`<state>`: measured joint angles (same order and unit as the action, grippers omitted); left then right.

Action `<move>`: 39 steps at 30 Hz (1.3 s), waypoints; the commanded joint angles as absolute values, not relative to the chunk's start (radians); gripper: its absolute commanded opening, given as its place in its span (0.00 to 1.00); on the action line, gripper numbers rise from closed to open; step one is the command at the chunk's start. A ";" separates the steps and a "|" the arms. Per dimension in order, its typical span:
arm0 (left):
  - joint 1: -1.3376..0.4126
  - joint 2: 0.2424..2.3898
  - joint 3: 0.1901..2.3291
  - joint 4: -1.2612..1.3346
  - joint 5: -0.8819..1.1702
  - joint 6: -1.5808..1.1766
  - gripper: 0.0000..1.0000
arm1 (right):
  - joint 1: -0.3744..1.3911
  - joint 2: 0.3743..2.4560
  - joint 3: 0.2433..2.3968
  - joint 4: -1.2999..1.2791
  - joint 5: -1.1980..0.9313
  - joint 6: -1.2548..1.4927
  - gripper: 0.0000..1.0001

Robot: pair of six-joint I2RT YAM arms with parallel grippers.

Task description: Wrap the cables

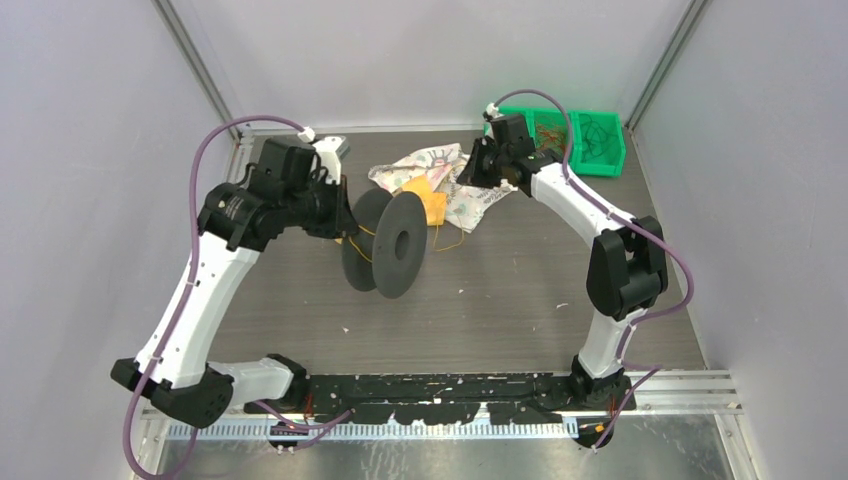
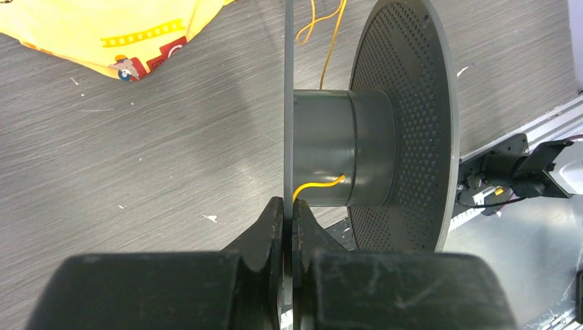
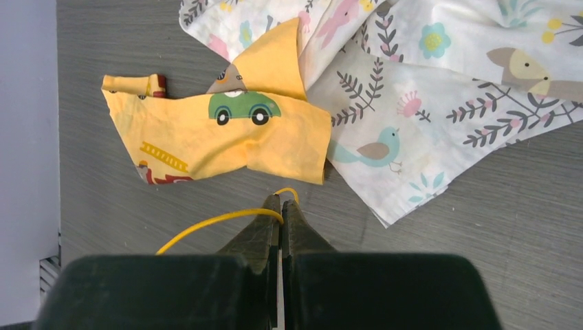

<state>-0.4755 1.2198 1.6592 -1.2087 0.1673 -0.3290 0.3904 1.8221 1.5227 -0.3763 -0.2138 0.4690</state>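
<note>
A black spool (image 1: 385, 243) hangs in the air above the table. My left gripper (image 2: 289, 206) is shut on the thin edge of the spool's near flange (image 2: 288, 82). A thin yellow cable (image 2: 320, 185) crosses the hub (image 2: 344, 148) and runs off past the spool. In the top view the cable (image 1: 447, 243) trails right from the spool toward the cloths. My right gripper (image 3: 280, 203) is shut on this cable (image 3: 213, 222), which curls over its left fingertip, well above the table near the yellow cloth. From above, the left gripper (image 1: 343, 222) sits at the spool's left and the right gripper (image 1: 474, 168) at the back.
A yellow printed cloth (image 3: 220, 130) and a white patterned cloth (image 3: 426, 89) lie crumpled at the back middle. Two green bins (image 1: 572, 140) holding wire tangles stand at the back right corner. Grey walls close in on both sides.
</note>
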 commanded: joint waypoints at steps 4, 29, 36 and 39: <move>-0.472 1.230 1.638 -1.112 0.159 -0.297 0.01 | 0.389 1.802 1.576 -0.461 -0.211 0.474 0.01; -0.527 1.171 1.446 -1.048 0.270 0.045 0.00 | 0.398 1.543 1.565 -0.491 -0.106 0.470 0.01; -0.559 1.169 1.434 -1.077 0.248 0.071 0.00 | 0.406 1.583 1.647 -0.549 -0.118 0.471 0.01; -0.568 1.196 1.438 -1.078 0.178 0.052 0.00 | 0.435 1.577 1.688 -0.597 -0.133 0.461 0.01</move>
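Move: My left hand still pinches the spool's left flange by the rim; the spool's middle is about 6 cm to its right, 1 cm ahead and 6 cm below. On the table, the yellow cloth lies about 22 cm ahead of that hand. My right hand holds the yellow cable. From it the spool is roughly 20 cm back, 15 cm left and 6 cm higher; the patterned cloth is about 8 cm ahead and 4 cm left. I sink the spool some 5 cm towards the table with my left hand, then swing it about 20 degrees clockwise while easing slightly to the right, keeping the flange pinched. With my right hand I keep hold of the yellow cable, draw it a little back and to the right, then mostly lift it, ending about 10 cm higher. ##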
